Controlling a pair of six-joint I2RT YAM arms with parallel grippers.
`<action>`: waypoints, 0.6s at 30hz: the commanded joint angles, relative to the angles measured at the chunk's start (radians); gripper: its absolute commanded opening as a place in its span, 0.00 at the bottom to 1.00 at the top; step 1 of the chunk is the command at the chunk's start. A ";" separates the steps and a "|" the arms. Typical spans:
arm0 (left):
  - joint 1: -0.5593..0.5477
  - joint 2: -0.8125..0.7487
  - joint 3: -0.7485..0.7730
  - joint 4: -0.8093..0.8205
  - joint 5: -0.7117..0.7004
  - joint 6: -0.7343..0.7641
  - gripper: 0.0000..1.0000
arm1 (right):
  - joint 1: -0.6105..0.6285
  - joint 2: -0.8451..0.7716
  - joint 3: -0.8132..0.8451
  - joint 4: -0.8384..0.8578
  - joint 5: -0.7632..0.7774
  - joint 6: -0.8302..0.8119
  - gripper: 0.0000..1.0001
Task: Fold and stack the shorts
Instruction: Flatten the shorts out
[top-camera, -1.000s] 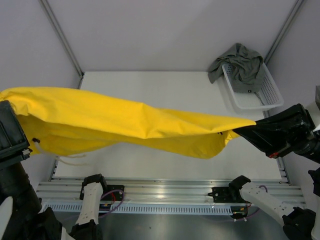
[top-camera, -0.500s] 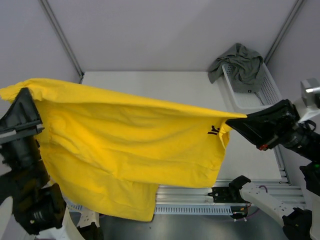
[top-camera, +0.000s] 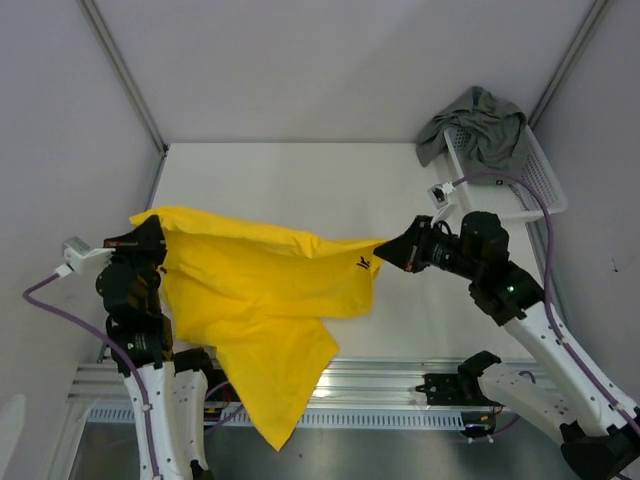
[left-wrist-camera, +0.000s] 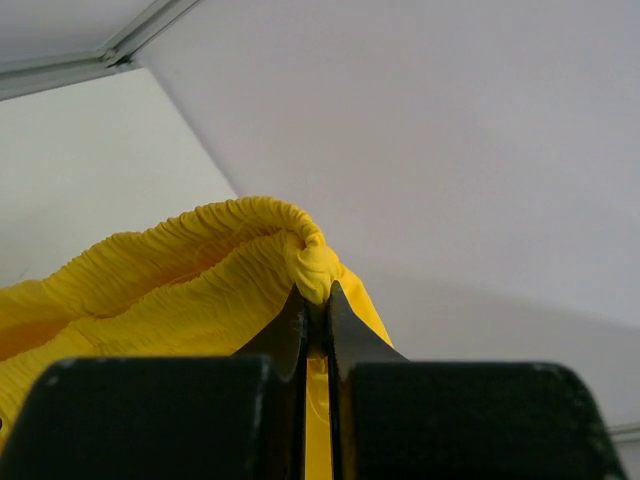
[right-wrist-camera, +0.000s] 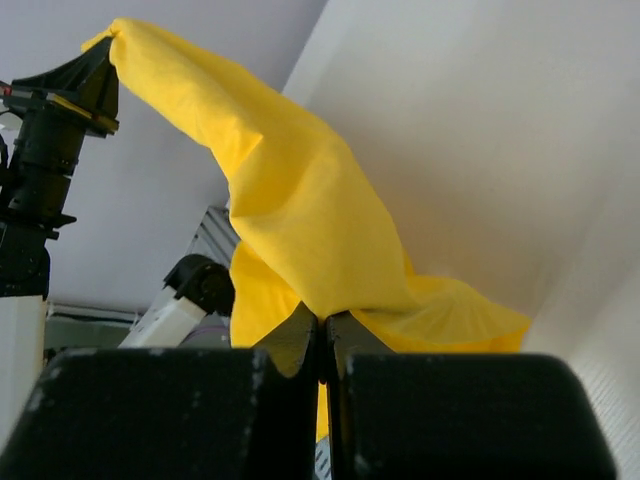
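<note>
The yellow shorts (top-camera: 265, 290) hang stretched between both grippers low over the near half of the table, one leg drooping past the front rail. A small dark logo (top-camera: 364, 264) shows near their right end. My left gripper (top-camera: 150, 230) is shut on the gathered waistband (left-wrist-camera: 312, 262) at the left. My right gripper (top-camera: 385, 252) is shut on the cloth's right corner (right-wrist-camera: 330, 300). The grey-green shorts (top-camera: 480, 125) lie bunched over the far rim of the basket at the back right.
A white mesh basket (top-camera: 530, 190) stands at the table's back right corner. A metal rail (top-camera: 400, 380) runs along the front edge by the arm bases. Grey walls close in the left, back and right sides.
Both grippers have come down and inward with the yellow shorts. The cloth, held high and stretched wide a second ago, now hangs lower and narrower, with one leg over the front rail.
</note>
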 joint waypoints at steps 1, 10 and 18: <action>0.009 0.076 -0.104 0.269 -0.002 -0.024 0.00 | -0.032 0.084 -0.038 0.241 0.040 0.012 0.00; -0.077 0.530 -0.086 0.624 -0.075 -0.001 0.00 | -0.161 0.450 0.015 0.510 0.017 0.029 0.00; -0.123 0.959 0.139 0.748 -0.114 -0.004 0.00 | -0.234 0.793 0.250 0.598 -0.003 0.036 0.00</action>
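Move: Both hands already hold the shorts by their top corners, well above the table. The far table edge lies about 38 cm ahead of the left hand and 33 below. It lies some 42 cm ahead of the right hand and 30 below. The basket stands roughly 38 cm ahead and 39 right of the right hand, 25 lower. The gray cloth is about 45 cm ahead of that hand, 33 to its right and 20 below. Still pinching the shorts, both hands sweep forward about 18 cm and down 11 towards the far table edge. ##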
